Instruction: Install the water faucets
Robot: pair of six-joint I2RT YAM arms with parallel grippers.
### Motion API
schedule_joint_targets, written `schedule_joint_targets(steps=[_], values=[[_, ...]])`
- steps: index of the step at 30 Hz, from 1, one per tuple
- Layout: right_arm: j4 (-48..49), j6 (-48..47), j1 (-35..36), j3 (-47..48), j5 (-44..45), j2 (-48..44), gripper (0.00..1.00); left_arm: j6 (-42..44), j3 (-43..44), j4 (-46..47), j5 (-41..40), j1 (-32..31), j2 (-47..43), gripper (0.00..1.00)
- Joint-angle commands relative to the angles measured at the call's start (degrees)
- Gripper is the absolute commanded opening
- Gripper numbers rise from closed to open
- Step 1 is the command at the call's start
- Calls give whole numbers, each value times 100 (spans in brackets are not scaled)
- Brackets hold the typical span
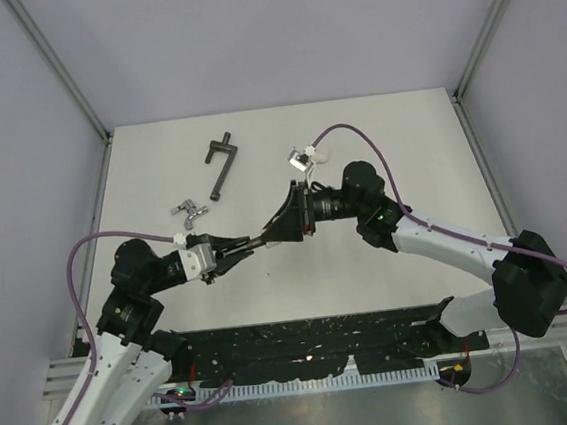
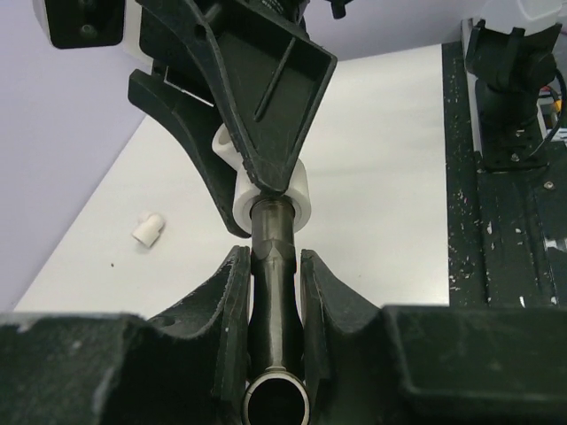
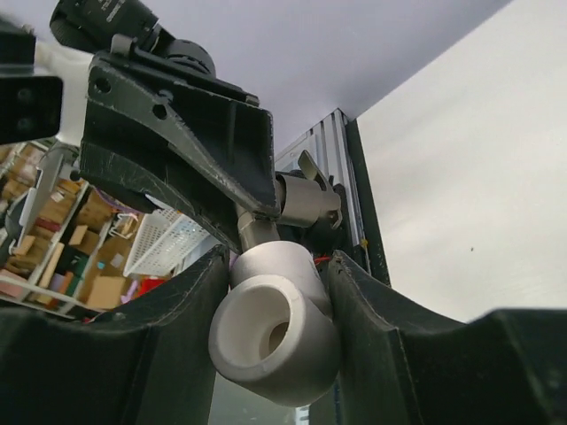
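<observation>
The dark grey-bronze water faucet (image 2: 273, 292) is held above the table, with my left gripper (image 2: 270, 258) shut on its body. Its far end meets a white elbow fitting (image 2: 303, 191). My right gripper (image 3: 275, 266) is opening around that elbow fitting (image 3: 275, 341), one finger on each side. In the top view the left gripper (image 1: 239, 247) and right gripper (image 1: 283, 231) face each other tip to tip over the table's middle. The shiny silver faucet (image 1: 189, 213) lies on the table beyond the left gripper. The joint inside the elbow is hidden.
A long dark T-handled bar (image 1: 221, 164) lies at the back of the table. Another white elbow fitting (image 1: 310, 157) rests behind the right gripper, also seen as a loose fitting (image 2: 147, 229) in the left wrist view. A black perforated rail (image 1: 306, 343) runs along the near edge.
</observation>
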Motion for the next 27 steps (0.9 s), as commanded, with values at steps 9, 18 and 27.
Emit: schedule_joint_targets(steps=[9,18,27], values=[[211,-2566,-660,-47,811,-978,87,-1734,-229,341,-632,-74,-196,0],[625,-5734,-415,-1102,-420,-2043,87,-4810,26,991,-950,-13,647,0],[-1072,-7117,175,-689,-86,-1921,85,-6614,158,1729,-739,225,1078,0]])
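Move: The right fingers still grip the white elbow fitting, its middle about 1 cm to the left of that hand's point and level with it. From the left hand, which keeps the dark faucet's pipe, the elbow lies some 6 cm to the right and 1 cm ahead, level. Down on the table, about 25 cm below, the chrome taps are roughly 27 cm ahead and 20 cm left of the left hand; a spare elbow is some 42 cm ahead and 13 cm right of the right hand. Sweeping forward about 5 cm as its fingers spread wide, the right hand lets go of the elbow, arcs right and up, then swings back and down to face the joint again, rolled some 65 degrees the other way about its finger line. The left hand keeps pinching the faucet pipe, sinks 4 cm and rises a little while easing forward and right, rolling nearly 60 degrees opposite to the right hand's roll. ##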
